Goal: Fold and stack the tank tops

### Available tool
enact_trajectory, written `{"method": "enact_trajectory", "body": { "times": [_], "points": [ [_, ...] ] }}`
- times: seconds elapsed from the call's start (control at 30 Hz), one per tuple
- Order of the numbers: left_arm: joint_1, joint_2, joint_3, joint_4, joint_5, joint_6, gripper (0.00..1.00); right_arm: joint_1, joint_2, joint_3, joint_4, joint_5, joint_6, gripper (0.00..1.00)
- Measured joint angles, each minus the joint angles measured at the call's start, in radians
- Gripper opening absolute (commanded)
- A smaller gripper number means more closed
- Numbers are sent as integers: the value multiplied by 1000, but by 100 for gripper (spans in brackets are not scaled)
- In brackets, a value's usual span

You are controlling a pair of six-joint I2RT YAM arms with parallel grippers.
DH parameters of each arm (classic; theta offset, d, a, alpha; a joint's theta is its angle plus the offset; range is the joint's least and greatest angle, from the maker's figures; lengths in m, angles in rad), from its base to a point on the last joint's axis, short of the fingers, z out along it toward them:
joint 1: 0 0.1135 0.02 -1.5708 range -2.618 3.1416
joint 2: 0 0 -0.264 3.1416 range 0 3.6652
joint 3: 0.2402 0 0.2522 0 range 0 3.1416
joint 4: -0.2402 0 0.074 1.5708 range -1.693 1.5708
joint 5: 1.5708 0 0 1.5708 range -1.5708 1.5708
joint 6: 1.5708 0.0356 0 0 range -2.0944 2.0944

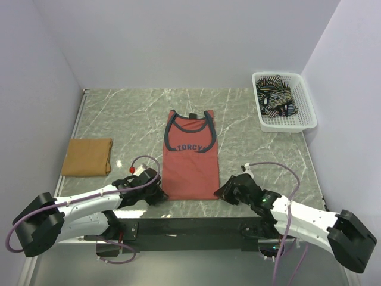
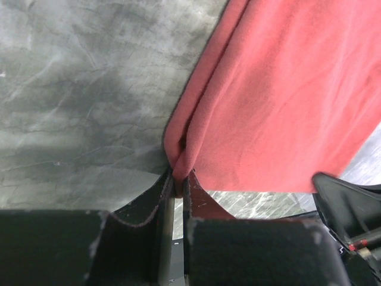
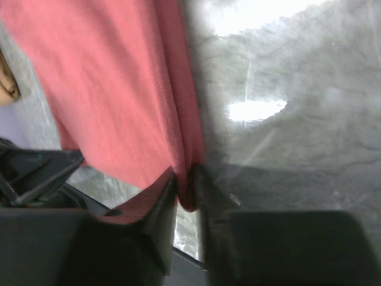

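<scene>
The brick-red tank top [image 1: 190, 161] lies flat, face up, in the middle of the table, its dark lettering showing. My left gripper [image 1: 159, 193] is shut on its near left hem corner; the left wrist view shows a fold of red cloth [image 2: 280, 89] pinched between the jaws [image 2: 178, 179]. At the near right hem corner my right gripper [image 1: 221, 192] holds the red cloth [image 3: 113, 89] the same way [image 3: 186, 179]. The mustard-tan tank top [image 1: 87, 157] lies folded at the left. The striped tank top [image 1: 275, 100] is bunched in the basket.
A white mesh basket [image 1: 286, 123] stands at the back right by the wall. White walls close in the marbled table [image 1: 262, 155] on three sides. A dark mounting strip [image 1: 190, 226] runs along the near edge between the arm bases.
</scene>
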Motion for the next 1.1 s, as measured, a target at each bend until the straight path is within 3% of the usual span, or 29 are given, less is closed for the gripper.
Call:
{"method": "enact_trajectory", "body": {
  "times": [0.07, 0.1, 0.3, 0.53, 0.73, 0.9, 1.1],
  "points": [
    [0, 2, -2, 9, 2, 7, 1, 2, 36, -3, 21, -1, 0, 2],
    [0, 2, -2, 11, 3, 14, 1, 2, 43, -2, 24, -1, -1, 0],
    [-41, -43, -1, -40, -12, 40, 1, 24, -74, 3, -101, 6, -27, 0],
    [-225, -197, 67, -219, -78, -5, 1, 145, -310, 60, -392, 25, -26, 0],
    [-351, -192, 194, -356, -167, -56, 1, 281, -320, 207, -578, 90, 1, 0],
    [-308, -196, 309, -417, -265, -26, 0, 252, -231, 420, -662, 186, -54, 0],
    [-18, -140, 449, -332, -254, 157, 0, 23, -32, 610, -618, 167, -229, 0]
  ]
}}
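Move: The red tank top lies lengthwise with its hem nearest the robot. The left hand already pinches the hem's left corner; from it the TORCY lettering is about 23 cm ahead and 9 cm right, and the folded brown tank top roughly 19 cm ahead and 33 cm left. The right-hand corner sits right between the right hand's still parted fingers, with the lettering 23 cm ahead and 11 cm left, the basket some 47 cm ahead and 34 cm right, its middle slightly higher. The red tank top's right hem corner is pinched as the right fingers shut, while the left keep their hold. Together both hands draw the hem back about 6 cm, starting to lift, then turn forward and keep rising towards the lettering, finishing some 15 cm up and 3 to 6 cm ahead of where they began. The left hand's fingers swing forward and up about 20 degrees, the right's somewhat less. ##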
